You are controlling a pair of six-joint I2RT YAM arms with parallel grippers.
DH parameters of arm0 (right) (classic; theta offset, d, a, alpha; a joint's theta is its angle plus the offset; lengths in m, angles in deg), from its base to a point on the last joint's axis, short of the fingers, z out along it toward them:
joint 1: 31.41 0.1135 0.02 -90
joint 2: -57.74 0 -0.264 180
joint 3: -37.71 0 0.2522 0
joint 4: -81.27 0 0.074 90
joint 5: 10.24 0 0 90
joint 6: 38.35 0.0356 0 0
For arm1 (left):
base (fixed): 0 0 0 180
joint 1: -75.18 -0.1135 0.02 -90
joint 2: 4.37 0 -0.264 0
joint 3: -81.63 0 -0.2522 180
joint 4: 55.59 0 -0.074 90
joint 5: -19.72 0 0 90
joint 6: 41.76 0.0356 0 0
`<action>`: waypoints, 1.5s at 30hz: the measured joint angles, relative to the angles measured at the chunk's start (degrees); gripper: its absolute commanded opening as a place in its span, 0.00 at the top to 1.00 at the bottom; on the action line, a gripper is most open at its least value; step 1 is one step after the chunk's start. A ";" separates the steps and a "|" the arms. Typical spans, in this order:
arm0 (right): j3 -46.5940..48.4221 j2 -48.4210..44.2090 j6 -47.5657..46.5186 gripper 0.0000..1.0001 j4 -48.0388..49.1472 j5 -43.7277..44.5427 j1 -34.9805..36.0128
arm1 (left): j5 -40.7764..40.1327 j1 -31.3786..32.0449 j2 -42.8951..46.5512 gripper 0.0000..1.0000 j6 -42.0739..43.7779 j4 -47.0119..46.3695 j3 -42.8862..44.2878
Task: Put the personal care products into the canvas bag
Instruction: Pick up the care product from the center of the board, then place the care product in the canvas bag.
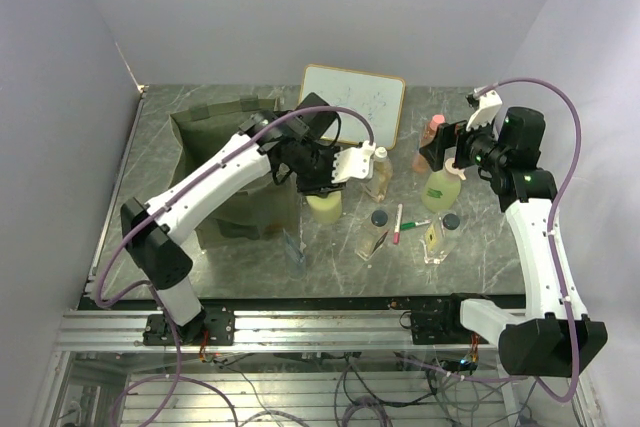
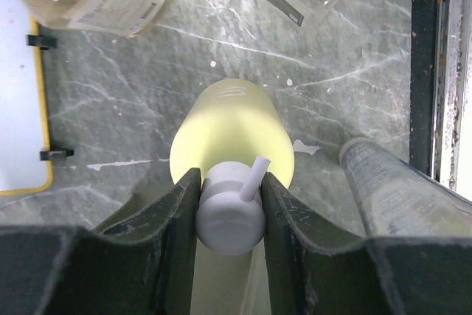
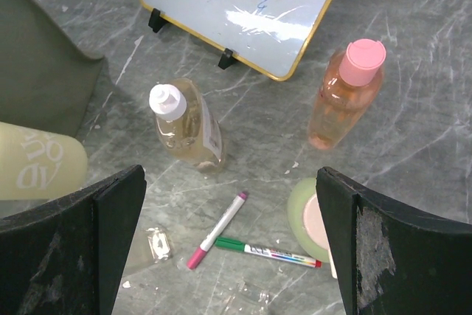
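My left gripper (image 2: 230, 204) is shut on the white cap (image 2: 230, 219) of the yellow-green bottle (image 1: 323, 205), just right of the olive canvas bag (image 1: 215, 142). I cannot tell whether the bottle rests on the table. My right gripper (image 3: 232, 248) is open and empty, hovering over the green bottle with the peach pump (image 3: 304, 215). The orange bottle with the pink cap (image 3: 343, 101) and the clear amber bottle (image 3: 188, 127) stand in front of the whiteboard. Two clear dark-capped bottles (image 1: 375, 232) (image 1: 440, 232) stand nearer the front.
A wood-framed whiteboard (image 1: 352, 102) leans at the back. A pink-capped marker (image 3: 217, 230) and a green marker (image 3: 265, 251) lie crossed between the dark-capped bottles. A clear tube-like item (image 2: 398, 197) lies beside the held bottle. A metal rail (image 1: 300, 327) runs along the front edge.
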 measured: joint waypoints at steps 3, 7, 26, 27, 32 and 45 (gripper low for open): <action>0.57 0.61 0.00 0.00 0.02 -0.83 0.00 | -0.35 0.00 1.92 0.93 -0.90 0.48 1.25; 1.64 1.77 -0.02 0.00 0.02 -1.75 0.02 | -0.57 0.00 4.15 0.93 -1.95 2.08 3.43; 4.26 4.66 -0.76 0.00 0.07 -3.58 2.71 | -0.59 -1.95 5.60 0.93 -7.28 7.65 16.50; 4.28 4.74 -0.81 0.00 0.07 -3.58 2.86 | -0.61 -2.19 5.60 0.93 -7.41 7.82 17.46; 4.28 5.44 -0.85 0.00 0.07 -3.58 3.41 | -0.59 -3.58 5.60 0.93 -8.17 8.35 23.12; 4.68 6.64 -0.85 0.00 0.11 -3.56 3.67 | 3.19 -17.94 6.27 0.93 -14.40 6.73 34.36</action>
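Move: The left hand holds the yellow pump bottle by its head, already off the table; the canvas bag's middle lies about 20 cm left, 6 cm ahead and 10 cm below. Below it, the white-capped bottle is 15 cm right and 11 cm ahead, the clear tube 5 cm left and 6 cm back. From the right hand the bag is some 43 cm left, 2 cm back, 16 cm below. Left hand lifts the still-pinched pump bottle about 23 cm, veering left towards the bag; right drifts left. ##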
